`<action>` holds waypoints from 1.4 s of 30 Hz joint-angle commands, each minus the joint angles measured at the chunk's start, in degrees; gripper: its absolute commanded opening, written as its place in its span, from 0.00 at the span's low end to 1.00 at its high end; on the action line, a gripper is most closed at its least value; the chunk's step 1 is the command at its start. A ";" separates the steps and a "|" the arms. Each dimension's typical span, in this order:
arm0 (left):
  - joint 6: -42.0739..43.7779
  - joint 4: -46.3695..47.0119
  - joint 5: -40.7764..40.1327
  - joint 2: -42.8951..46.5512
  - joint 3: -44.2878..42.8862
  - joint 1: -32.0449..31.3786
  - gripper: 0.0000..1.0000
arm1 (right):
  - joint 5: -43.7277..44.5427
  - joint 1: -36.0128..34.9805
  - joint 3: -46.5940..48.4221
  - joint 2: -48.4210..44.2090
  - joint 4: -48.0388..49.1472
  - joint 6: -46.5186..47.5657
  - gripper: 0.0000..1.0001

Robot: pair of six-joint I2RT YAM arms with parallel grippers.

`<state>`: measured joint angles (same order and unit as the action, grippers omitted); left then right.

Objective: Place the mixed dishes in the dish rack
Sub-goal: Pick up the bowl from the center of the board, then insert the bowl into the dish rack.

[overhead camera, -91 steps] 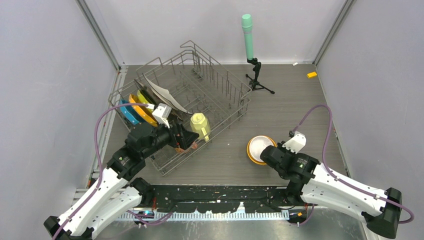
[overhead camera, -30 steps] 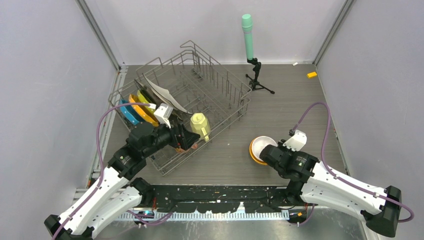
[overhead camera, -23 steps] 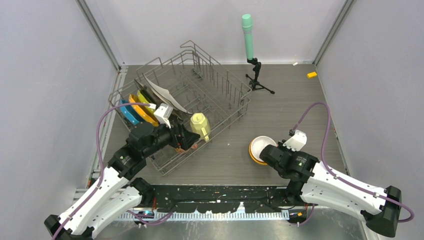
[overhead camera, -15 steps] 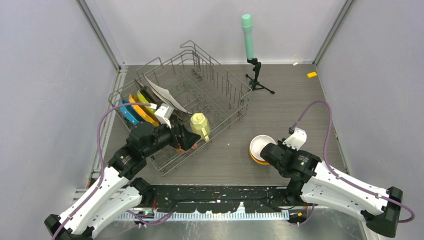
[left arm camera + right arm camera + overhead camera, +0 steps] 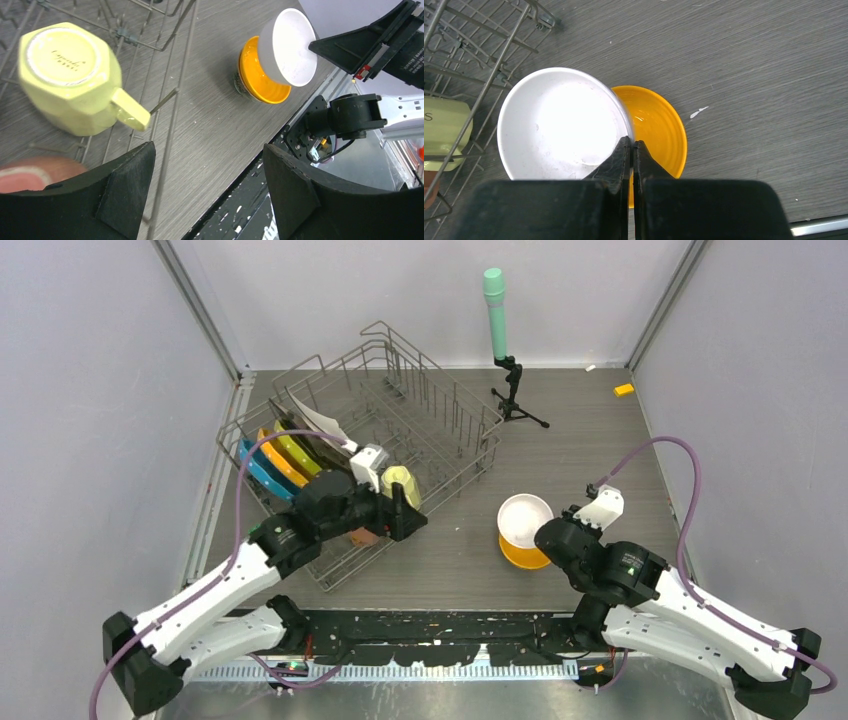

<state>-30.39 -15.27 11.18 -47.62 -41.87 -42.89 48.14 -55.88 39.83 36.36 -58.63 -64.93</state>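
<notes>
My right gripper (image 5: 632, 145) is shut on the near rim of the white bowl (image 5: 559, 125), which hangs tilted just above the orange bowl (image 5: 656, 125) on the table. In the top view the white bowl (image 5: 525, 517) overlaps the orange bowl (image 5: 522, 555). My left gripper (image 5: 207, 155) is open and holds nothing, over the front edge of the dish rack (image 5: 440, 400). The pale-yellow mug (image 5: 65, 75) lies upside down in the rack beside it, with a pink mug (image 5: 30, 172) at the edge. Blue (image 5: 262, 473), orange (image 5: 283, 462) and yellow-green (image 5: 300, 452) plates and the white square plate (image 5: 315, 420) stand in the rack.
A green-topped cylinder on a black tripod (image 5: 497, 320) stands at the back behind the rack. A small orange block (image 5: 624, 390) lies at the far right. Grey walls close in both sides.
My right gripper shut on the white bowl's rim and lifted it out of the orange bowl. My left arm swung slightly right, still beside the yellow mug at the rack's front edge.
</notes>
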 commanded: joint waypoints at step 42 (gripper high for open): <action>-8.23 -3.55 -32.10 -52.13 -37.16 -25.02 0.32 | -4.16 -0.10 -2.31 -0.40 8.80 0.68 0.00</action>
<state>-38.81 -20.08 -19.46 -99.79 -77.38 -67.66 42.46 -55.88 37.32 36.03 -53.52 -63.31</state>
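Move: Held up in the right fingers, the white bowl has its middle about 24 cm right of the left hand, 3 cm ahead and 10 cm lower; from the right hand it is some 5 cm left, 2 cm ahead and 2 cm below. From the left hand, the orange bowl lies 26 cm right, 2 cm ahead and 17 cm down, while the yellow mug in the rack stands 5 cm left, 8 cm ahead and 10 cm below. Sweeping right, away from the yellow mug, the left hand travels about 18 cm to the white bowl, sinking some 8 cm in the later part and easing slightly forward at the end. Its wrist tips the fingers some 20 degrees more steeply down as they half close, one on each side of the bowl's left rim. The right hand keeps its pinch and brings the bowl about 2 cm left to meet it, dipping a little. ##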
